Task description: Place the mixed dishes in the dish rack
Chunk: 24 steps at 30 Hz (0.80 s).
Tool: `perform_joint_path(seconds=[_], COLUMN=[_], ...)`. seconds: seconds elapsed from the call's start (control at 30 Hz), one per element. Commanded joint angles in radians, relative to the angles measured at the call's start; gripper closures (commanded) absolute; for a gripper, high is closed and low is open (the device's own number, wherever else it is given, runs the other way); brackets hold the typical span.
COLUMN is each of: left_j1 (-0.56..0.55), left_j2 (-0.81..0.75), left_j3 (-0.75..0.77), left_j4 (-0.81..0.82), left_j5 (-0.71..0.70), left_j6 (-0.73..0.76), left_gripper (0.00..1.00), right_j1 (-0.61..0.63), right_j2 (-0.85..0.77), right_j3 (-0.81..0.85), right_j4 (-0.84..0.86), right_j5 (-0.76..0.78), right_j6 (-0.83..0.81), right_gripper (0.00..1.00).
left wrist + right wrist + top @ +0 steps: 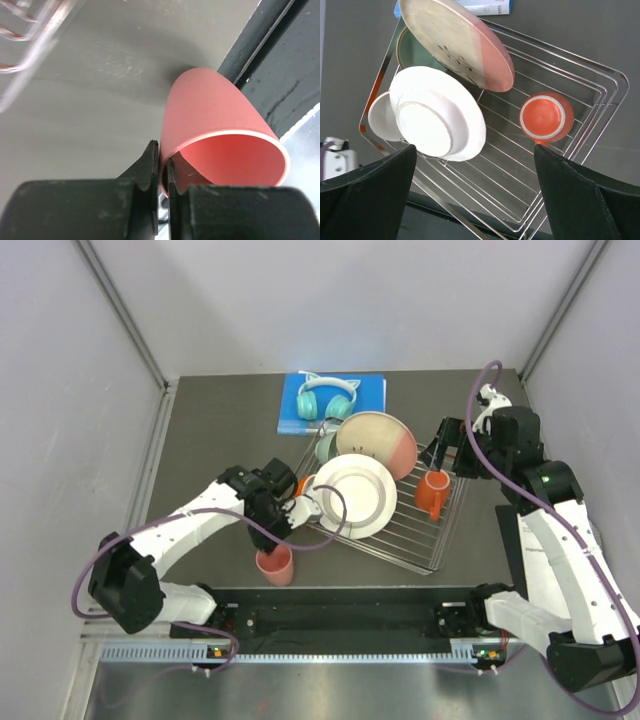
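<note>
The coral pink cup (275,565) stands on the table near the front edge, left of the dish rack (440,540). My left gripper (274,539) is shut on its rim; in the left wrist view the cup (215,110) has its wall pinched between the fingers (150,167). In the rack lean the pink-and-cream plate (378,443), a white plate (352,496) and the mint green bowl (326,445), with the orange cup (432,495) at the right. My right gripper (447,445) hovers open above the rack (600,75), over the orange cup (546,116).
Teal cat-ear headphones (327,398) lie on a blue book (370,390) behind the rack. Grey walls close in on the left, the right and the back. A black rail (350,615) runs along the near edge, just in front of the coral cup.
</note>
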Motion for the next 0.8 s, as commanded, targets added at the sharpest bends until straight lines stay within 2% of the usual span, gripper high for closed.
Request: perform_joint_path(seconds=[0.0,0.13,0.17,0.27,0.3,0.33,0.43,0.53,0.57,0.6,0.63,0.67,0.77], left_j1=[-0.005,-0.005,-0.005,-0.004,-0.002,-0.002,-0.004,-0.004,-0.002,-0.001,-0.001,0.001,0.010], left_j2=[-0.068,-0.077,-0.073,-0.077,-0.103,-0.120,-0.119,-0.013,0.013,0.059,0.076,0.096,0.099], left_j3=[0.179,0.421,0.552,0.740,0.759,0.759,0.786,0.903,0.934,0.960,0.995,1.001,0.975], left_j4=[-0.098,-0.172,-0.180,-0.087,-0.033,0.128,0.341,0.386,0.389,0.389,0.395,0.408,0.496], left_j5=[-0.019,0.006,0.018,0.049,0.047,0.040,-0.011,0.012,0.039,0.135,0.180,0.225,0.348], left_j6=[0.014,0.003,-0.021,-0.083,-0.104,-0.162,-0.279,-0.385,-0.413,-0.437,-0.513,-0.552,-0.684], left_gripper=[1.00,1.00,1.00,1.00,1.00,1.00,1.00,1.00,1.00,1.00,1.00,1.00,1.00], right_j1=[0.010,0.010,0.010,0.010,0.010,0.010,0.010,0.010,0.011,0.014,0.016,0.017,0.017], right_j2=[-0.014,-0.025,-0.039,-0.083,-0.097,-0.111,-0.165,-0.189,-0.188,-0.189,-0.191,-0.188,-0.182], right_j3=[0.020,0.047,0.048,0.028,0.022,0.014,-0.044,-0.081,-0.114,-0.134,-0.175,-0.197,-0.294], right_j4=[0.020,0.033,0.046,0.142,0.170,0.237,0.402,0.530,0.625,0.676,0.723,0.856,1.065], right_j5=[-0.003,-0.071,-0.095,-0.179,-0.217,-0.240,-0.346,-0.467,-0.493,-0.545,-0.572,-0.596,-0.667], right_j6=[-0.016,-0.030,-0.035,-0.038,-0.033,-0.023,0.039,0.147,0.213,0.252,0.290,0.375,0.579], right_gripper=[0.00,0.00,0.00,0.00,0.00,0.00,0.00,0.00,0.00,0.00,0.00,0.00,0.00])
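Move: The pink cup is already pinched by its rim in my left hand. My open right gripper, where I'm taking it, is some 37 cm to the right, 12 cm ahead and 19 cm higher. From my left hand the white plate is about 19 cm right and 12 ahead, and the pink-edged plate about 24 right and 22 ahead. From my right hand the cup is about 35 cm left, 15 back and 22 below; the orange mug is almost straight beneath, some 20 cm down. I swing the pink cup fast, nearly 40 cm up, while my left hand reaches forward and then more to the right, towards my right gripper, fingers kept shut on the rim. The wrist turns about 70 degrees, from pointing down to pointing right and forward. My right hand, fingers wide open, rises about 12 cm and goes left towards the cup, levelling and turning its fingers left. ##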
